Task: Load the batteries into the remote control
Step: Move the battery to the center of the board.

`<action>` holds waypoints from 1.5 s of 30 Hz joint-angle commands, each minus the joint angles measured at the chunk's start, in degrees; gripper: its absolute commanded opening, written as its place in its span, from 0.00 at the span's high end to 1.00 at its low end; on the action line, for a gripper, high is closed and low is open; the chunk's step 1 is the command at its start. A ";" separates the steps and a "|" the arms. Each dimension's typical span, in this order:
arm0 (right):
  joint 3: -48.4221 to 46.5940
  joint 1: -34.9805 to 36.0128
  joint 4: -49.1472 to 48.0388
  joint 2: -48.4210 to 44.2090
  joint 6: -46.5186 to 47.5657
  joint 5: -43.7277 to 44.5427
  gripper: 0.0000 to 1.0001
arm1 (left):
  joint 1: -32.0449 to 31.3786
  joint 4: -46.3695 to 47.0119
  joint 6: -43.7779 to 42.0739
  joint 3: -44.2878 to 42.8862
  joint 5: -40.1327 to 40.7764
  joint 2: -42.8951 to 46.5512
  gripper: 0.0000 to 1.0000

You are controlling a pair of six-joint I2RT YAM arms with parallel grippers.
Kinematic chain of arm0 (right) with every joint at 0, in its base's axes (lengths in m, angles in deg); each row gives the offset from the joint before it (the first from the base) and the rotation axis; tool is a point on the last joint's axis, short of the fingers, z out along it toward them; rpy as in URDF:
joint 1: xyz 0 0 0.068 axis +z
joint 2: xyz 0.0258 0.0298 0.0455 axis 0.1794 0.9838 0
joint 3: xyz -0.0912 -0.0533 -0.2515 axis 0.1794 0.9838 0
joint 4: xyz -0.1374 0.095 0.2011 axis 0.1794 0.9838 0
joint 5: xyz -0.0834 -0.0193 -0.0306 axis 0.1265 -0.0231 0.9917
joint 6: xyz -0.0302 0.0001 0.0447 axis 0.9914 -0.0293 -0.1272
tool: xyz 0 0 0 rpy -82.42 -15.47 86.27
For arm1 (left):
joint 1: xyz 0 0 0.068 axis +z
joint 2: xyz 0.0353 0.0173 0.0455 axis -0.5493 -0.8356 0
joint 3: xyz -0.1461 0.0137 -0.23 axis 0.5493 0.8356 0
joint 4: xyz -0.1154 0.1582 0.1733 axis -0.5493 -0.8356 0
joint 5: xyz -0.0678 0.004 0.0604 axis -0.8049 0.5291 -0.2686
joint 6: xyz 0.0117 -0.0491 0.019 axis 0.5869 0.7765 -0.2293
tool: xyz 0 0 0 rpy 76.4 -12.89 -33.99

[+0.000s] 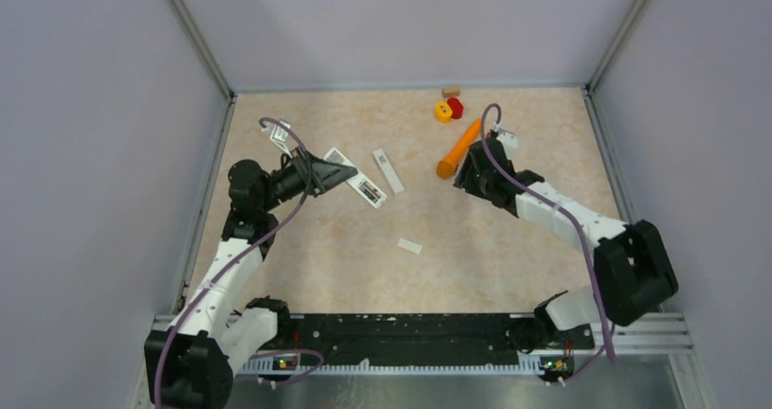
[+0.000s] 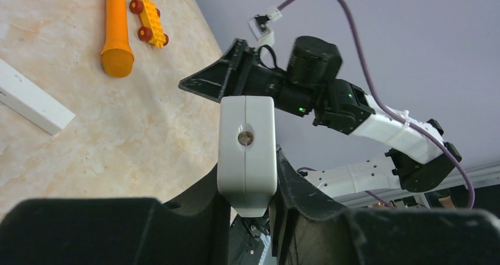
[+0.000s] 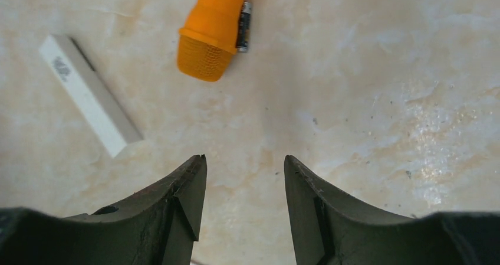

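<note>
My left gripper (image 1: 324, 173) (image 2: 247, 164) is shut on the remote control (image 1: 357, 183), a long white bar with a black section at its free end. In the left wrist view the remote control (image 2: 246, 141) shows end-on between the jaws and is held off the table. One small dark battery (image 3: 243, 26) lies against the orange carrot toy (image 3: 215, 23). My right gripper (image 3: 244, 166) (image 1: 468, 168) is open with nothing between its fingers. It hovers over bare table just short of the carrot's wide end and the battery. The right arm hides the battery in the top view.
A short slim white bar (image 1: 389, 170) (image 3: 88, 94) lies between the arms, left of the carrot toy (image 1: 460, 148). A small white piece (image 1: 410, 245) sits nearer the bases. A yellow shape, a red shape (image 1: 455, 107) and a wooden block (image 1: 451, 90) stand at the back.
</note>
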 commanded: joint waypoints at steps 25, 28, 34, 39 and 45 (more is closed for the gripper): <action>-24.58 -3.84 1.90 32.54 6.90 5.71 0.69 | 0.59 -0.17 -4.16 -3.32 -2.00 0.75 1.00; -25.39 -3.90 1.78 33.57 7.10 5.75 0.67 | 0.59 -0.27 -4.16 -3.19 -1.91 0.91 1.00; -26.49 -3.84 1.62 35.72 7.36 5.89 0.68 | 0.61 -0.43 -4.07 -3.00 -1.90 1.14 1.00; -27.81 -3.85 2.50 37.48 8.07 6.49 0.70 | 0.68 -0.50 -4.07 -2.91 -1.85 1.07 1.00; -25.99 -3.85 2.75 35.85 7.09 6.91 0.93 | 0.63 -0.68 -4.16 -2.87 -1.83 0.98 1.00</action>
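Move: The battery lies flat on the table some 11 cm ahead of the right hand, about 1 cm to its left and roughly 10 cm below, tucked against the right side of the orange microphone. The microphone's middle is about 6 cm beyond the battery and 2 cm to its right; the toy car stands 7 cm beyond it and 13 cm to its right. The white box lies 24 cm left of the battery, 1 cm nearer. From the left hand the battery is about 17 cm ahead, 30 cm to the right and 27 cm below. The right fingertips end up pinching the battery by its near half, a touch that begins here. To reach it the open hand goes about 10 cm forward and equally far down, quickly at first and then creeping, while its left side dips some 15 degrees and the fingers tip down about 10. The gap narrows on the way and shuts further at the end. ##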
